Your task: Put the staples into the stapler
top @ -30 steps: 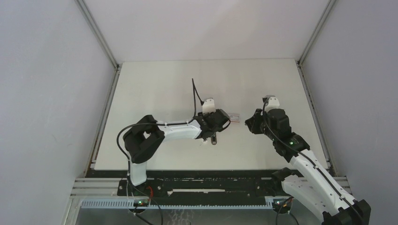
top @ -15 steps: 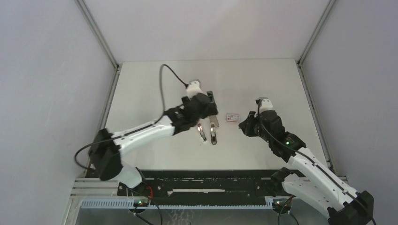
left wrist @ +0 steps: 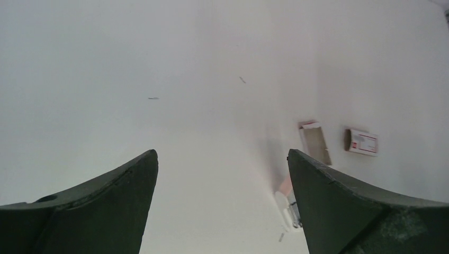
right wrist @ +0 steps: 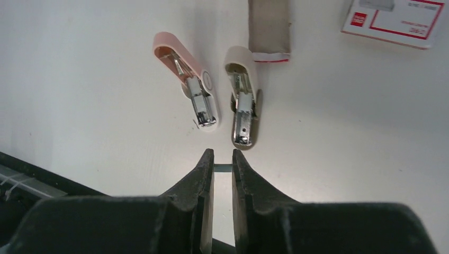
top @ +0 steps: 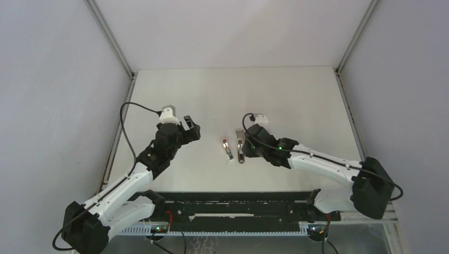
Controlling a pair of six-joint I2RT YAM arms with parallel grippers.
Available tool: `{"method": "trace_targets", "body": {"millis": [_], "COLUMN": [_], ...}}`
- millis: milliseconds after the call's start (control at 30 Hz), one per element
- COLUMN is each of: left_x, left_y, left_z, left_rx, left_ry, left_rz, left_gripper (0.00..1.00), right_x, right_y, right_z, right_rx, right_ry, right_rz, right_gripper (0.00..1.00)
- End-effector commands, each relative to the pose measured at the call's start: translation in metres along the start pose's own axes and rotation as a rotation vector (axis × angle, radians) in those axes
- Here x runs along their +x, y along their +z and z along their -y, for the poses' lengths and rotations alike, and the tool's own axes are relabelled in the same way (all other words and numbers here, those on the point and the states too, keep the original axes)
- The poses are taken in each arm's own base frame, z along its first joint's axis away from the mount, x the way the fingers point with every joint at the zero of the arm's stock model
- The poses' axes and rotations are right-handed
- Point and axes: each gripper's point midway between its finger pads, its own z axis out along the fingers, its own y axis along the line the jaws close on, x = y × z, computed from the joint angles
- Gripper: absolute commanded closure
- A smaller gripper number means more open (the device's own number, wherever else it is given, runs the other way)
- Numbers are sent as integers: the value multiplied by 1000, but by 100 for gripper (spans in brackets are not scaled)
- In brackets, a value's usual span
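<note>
The stapler lies open on the table, pale pink and white with its metal channel showing, left of centre. My right gripper is shut on a short silvery strip of staples, held just short of the near ends of the stapler and the tool beside it. In the top view that gripper hangs right of them. My left gripper stands open and empty well to the left. The left wrist view shows the stapler partly behind the right finger.
A dark grey-brown tool with a cream end lies right beside the stapler. Beyond it sit the pinkish-grey inner tray and the white red-printed box. A few loose staple bits lie on the table farther out.
My left arm swung back to the left, away from the stapler, and its jaws opened wide. My right arm moved left to the stapler, still shut on the strip.
</note>
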Motion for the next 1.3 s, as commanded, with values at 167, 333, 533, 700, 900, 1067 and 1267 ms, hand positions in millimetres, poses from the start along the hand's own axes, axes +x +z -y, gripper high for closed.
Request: {"method": "trace_targets", "body": {"millis": [167,333,533,700,900,1067,1267], "left_x": [-24,-24,-23,-21,-21,-20,-21], "left_y": [-1,-7,-9,-7,-6,-6,-7], "left_z": [-44,-51,-53,-53,-53,-54,-54], "left_rx": [-130,-142,-145,-146,-150,-153,-152], "left_ry": [144,144,144,147,150,154,154], "left_rz": [250,279,281,274,271,270,271], "left_gripper": [5,5,5,5,5,5,5], "right_x": [-7,2,6,9,14,17,20], "right_y": [37,50,53,54,59,62,64], "right_z": [-28,-28,-18,-12,-10,-7,-6], "right_rx": [69,115,174,202,213,223,230], "right_ry": [29,4,-24,-38,-48,-54,-58], "right_rz": [1,-31,-41,-46,-58,-69,-77], "right_gripper": [91,91,92,92,92,92,92]}}
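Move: The light-grey stapler, lid open and tray end towards the robot, has its middle about 4 cm ahead of the right hand, 2 cm to its left and 7 cm below. The pink stapler stands some 5 cm ahead and 6 cm left, the cardboard drawer about 11 cm ahead and 2 cm left, and the staple box 11 cm ahead and 6 cm right. From the left hand, the grey stapler lies about 15 cm right, 3 cm back and 13 cm below. Still pinching the short staple strip between its fingertips, the right hand sinks nearly 7 cm towards the near end of the grey stapler's open tray, swinging left and slightly forward at first, then easing back right while its left side rolls down about 15 degrees. The empty left hand draws some 5 cm farther left, tilts up a little and waits wide open. ##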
